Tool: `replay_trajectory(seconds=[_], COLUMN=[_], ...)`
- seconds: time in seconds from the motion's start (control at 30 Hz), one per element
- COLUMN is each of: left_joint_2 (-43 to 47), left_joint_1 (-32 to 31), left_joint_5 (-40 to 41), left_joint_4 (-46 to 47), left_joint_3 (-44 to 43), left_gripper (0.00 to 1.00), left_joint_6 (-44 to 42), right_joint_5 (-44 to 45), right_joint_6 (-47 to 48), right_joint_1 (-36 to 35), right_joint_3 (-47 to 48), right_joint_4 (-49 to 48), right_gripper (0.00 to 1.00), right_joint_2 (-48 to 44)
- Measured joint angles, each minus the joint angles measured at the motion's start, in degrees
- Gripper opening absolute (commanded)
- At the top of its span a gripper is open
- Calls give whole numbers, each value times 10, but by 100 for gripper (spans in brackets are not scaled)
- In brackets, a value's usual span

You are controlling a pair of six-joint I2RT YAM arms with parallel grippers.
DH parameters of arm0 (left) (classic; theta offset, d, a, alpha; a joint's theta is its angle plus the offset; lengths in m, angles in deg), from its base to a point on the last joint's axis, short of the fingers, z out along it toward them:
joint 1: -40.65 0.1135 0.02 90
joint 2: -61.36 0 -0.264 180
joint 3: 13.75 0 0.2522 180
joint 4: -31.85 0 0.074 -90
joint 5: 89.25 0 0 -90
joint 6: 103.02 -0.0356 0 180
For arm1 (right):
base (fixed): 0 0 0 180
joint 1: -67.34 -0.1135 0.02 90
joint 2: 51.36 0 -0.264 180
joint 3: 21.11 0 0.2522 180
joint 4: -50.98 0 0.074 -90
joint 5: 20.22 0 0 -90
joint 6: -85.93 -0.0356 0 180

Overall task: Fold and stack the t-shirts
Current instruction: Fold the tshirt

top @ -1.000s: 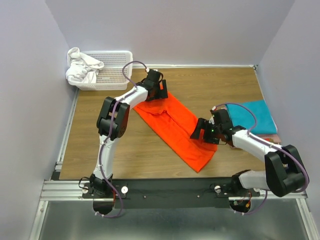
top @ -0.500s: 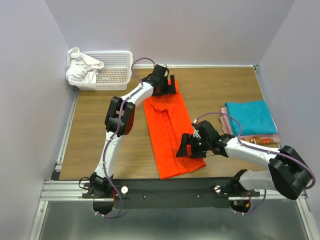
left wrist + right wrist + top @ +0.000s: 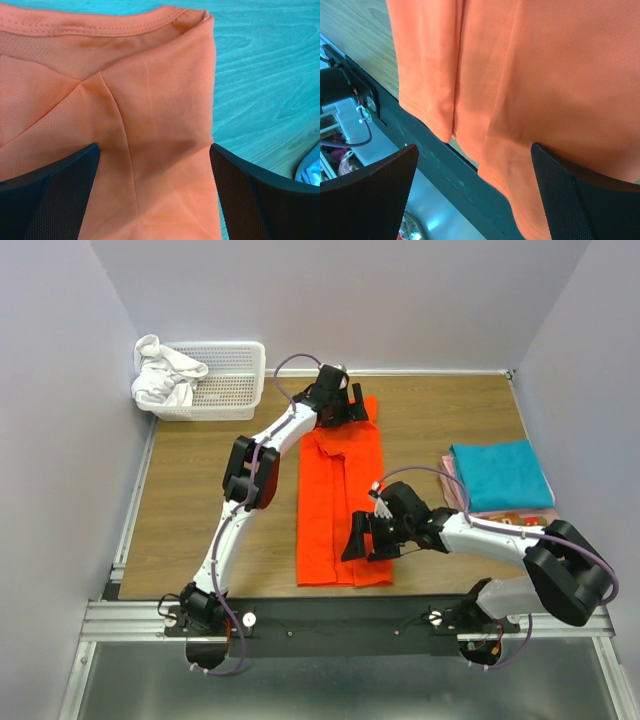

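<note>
The orange t-shirt (image 3: 335, 500) lies folded lengthwise as a long strip running from the back of the table to its near edge. My left gripper (image 3: 345, 408) is down on its far end by the collar (image 3: 100, 27). Its fingers are spread wide with flat orange cloth (image 3: 155, 125) between them, so the left gripper (image 3: 155, 200) is open. My right gripper (image 3: 367, 539) is on the strip's near right part, also open. In the right wrist view the hem (image 3: 500, 170) hangs over the black rail between the right gripper's (image 3: 475, 195) fingers. A folded teal t-shirt (image 3: 502, 473) tops a stack at the right.
Under the teal shirt, a pink edge (image 3: 452, 490) and a patterned edge (image 3: 522, 521) show. A white basket (image 3: 235, 365) with crumpled white cloth (image 3: 165, 380) stands at the back left. Grey walls close in both sides. The black rail (image 3: 330, 615) runs along the near edge.
The orange shirt swung from a diagonal to lie straight, front to back. My left gripper moved right along the back; my right gripper moved left and nearer with the shirt's lower end.
</note>
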Motion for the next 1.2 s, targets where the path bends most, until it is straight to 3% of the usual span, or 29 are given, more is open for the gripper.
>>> replay_trajectory(seconds=[0.27, 0.53, 0.93, 1.1, 1.2], left_joint_2=[-15, -34, -50, -24, 37], left_joint_1=[10, 29, 44, 44, 43], left_joint_5=[5, 37, 77, 80, 81], left_joint_4=[24, 48, 84, 79, 73], left_joint_3=[-16, -42, -75, -68, -38], left_gripper=[98, 99, 99, 99, 98], left_joint_6=[40, 84, 102, 87, 70], right_joint_5=[30, 194, 336, 346, 346], right_joint_6=[22, 6, -56, -58, -59], right_joint_1=[-1, -1, -1, 0, -1], right_joint_3=[21, 71, 64, 56, 49], right_joint_4=[33, 89, 113, 116, 118], right_gripper=[100, 100, 100, 100, 100], right_joint_2=[-43, -135, -222, -248, -260])
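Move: The left hand is on the far end of the orange t-shirt, its middle about 26 cm back and 1 cm to the left, 2 cm below; the basket's middle stands some 35 cm to the left and 6 cm ahead. From the right hand, over the near part, the t-shirt's middle is about 15 cm ahead and 3 cm left; the turquoise folded shirt lies roughly 34 cm right and 18 cm ahead. Both are some 2 cm below. Still bearing on the far end of the t-shirt with open fingers, the left hand slides the cloth forward and a little left, travelling about 8 cm towards the back wall while turning counter-clockwise, then lifts off quickly. Meanwhile the right hand comes free of the near part, rising some 11 cm while swinging forward and right and turning clockwise; its fingers stay wide open. ##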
